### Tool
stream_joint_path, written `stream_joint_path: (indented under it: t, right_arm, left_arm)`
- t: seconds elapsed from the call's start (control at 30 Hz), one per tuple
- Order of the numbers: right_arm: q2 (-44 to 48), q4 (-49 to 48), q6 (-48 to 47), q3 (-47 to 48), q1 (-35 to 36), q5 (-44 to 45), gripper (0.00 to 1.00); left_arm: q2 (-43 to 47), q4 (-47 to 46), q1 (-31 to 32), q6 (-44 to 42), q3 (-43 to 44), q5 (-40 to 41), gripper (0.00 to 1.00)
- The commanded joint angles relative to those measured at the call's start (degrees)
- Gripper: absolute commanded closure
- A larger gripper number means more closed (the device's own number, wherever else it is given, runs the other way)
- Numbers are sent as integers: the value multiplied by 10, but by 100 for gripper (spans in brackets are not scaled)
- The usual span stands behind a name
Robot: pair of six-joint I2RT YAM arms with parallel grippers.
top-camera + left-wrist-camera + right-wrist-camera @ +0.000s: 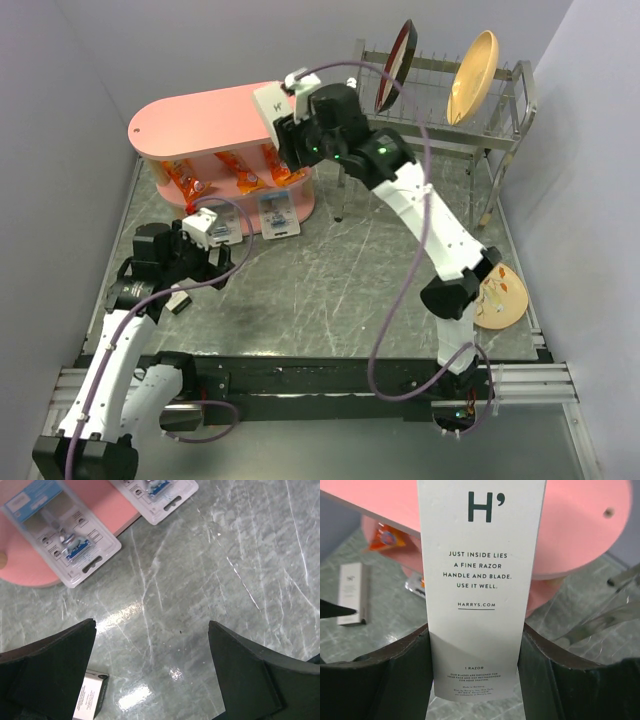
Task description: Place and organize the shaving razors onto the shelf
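My right gripper (288, 125) (475, 655) is shut on a tall white razor box (272, 102) (481, 580) printed "1 razor", holding it upright over the right end of the pink shelf's (200, 120) (580, 525) top board. Two shaving razors in clear blister packs (62, 530) (160, 495) lie flat on the shelf's bottom board (20, 565), their lower ends hanging over onto the table. One pack (278, 213) shows in the top view; the other is partly behind my left wrist. My left gripper (200, 260) (152, 625) hangs open above bare table just in front of them.
A second white box (90, 697) (352, 592) lies on the table by my left fingers. Orange snack packets (235, 172) fill the shelf's middle tier. A metal dish rack (480, 130) with plates stands at the back right. An orange plate (500, 300) sits at the right edge.
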State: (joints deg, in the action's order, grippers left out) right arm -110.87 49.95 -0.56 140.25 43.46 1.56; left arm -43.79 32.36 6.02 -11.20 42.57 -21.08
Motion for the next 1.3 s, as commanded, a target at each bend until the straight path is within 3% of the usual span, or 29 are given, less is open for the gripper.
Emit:
stream_joint_path:
  t: [0.0,0.17,0.53,0.83,1.27]
  right_arm:
    - [-4,-111,46,25,-7,38,58]
    - [-44,-135,50,75,0,34,58]
    - [-66,-253,21,64,-5,63,57]
    - [-74,-253,30,51,-4,58,56]
    - [-102,-282,13,50,-4,60,44]
  left_arm:
    - [7,8,-29,27,28,-38,0]
    - [9,6,-43,43,28,-55,0]
    - [9,-6,-46,60,23,-77,1]
    - [15,-9,-58,67,22,-79,1]
    - [23,-12,-95,88,13,-93,1]
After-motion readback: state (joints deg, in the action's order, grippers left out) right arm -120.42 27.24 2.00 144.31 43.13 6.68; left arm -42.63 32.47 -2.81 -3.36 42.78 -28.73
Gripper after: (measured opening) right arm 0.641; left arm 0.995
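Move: The right hand already pinches the white razor box; the middle of the pink shelf's top board lies about 11 cm ahead, 10 cm left and 8 cm below. The right orange packet is some 4 cm ahead, in line sideways and 18 cm below; the dish rack's near end is about 6 cm ahead, 11 cm right and 20 cm below. From the left hand the board's middle is roughly 22 cm ahead, 2 cm right and 14 cm above. Keeping its pinch near the razor box's lower end, the right hand carries it forward and somewhat left over the shelf's front right part, about 7 cm farther out, dipping a couple of centimetres first, then rising past its starting height and finally easing slightly down. As it goes, the wrist tips the fingers up towards level and lifts its left side, some 15 to 20 degrees in all, so the box stands up more; the grip stays unchanged. ##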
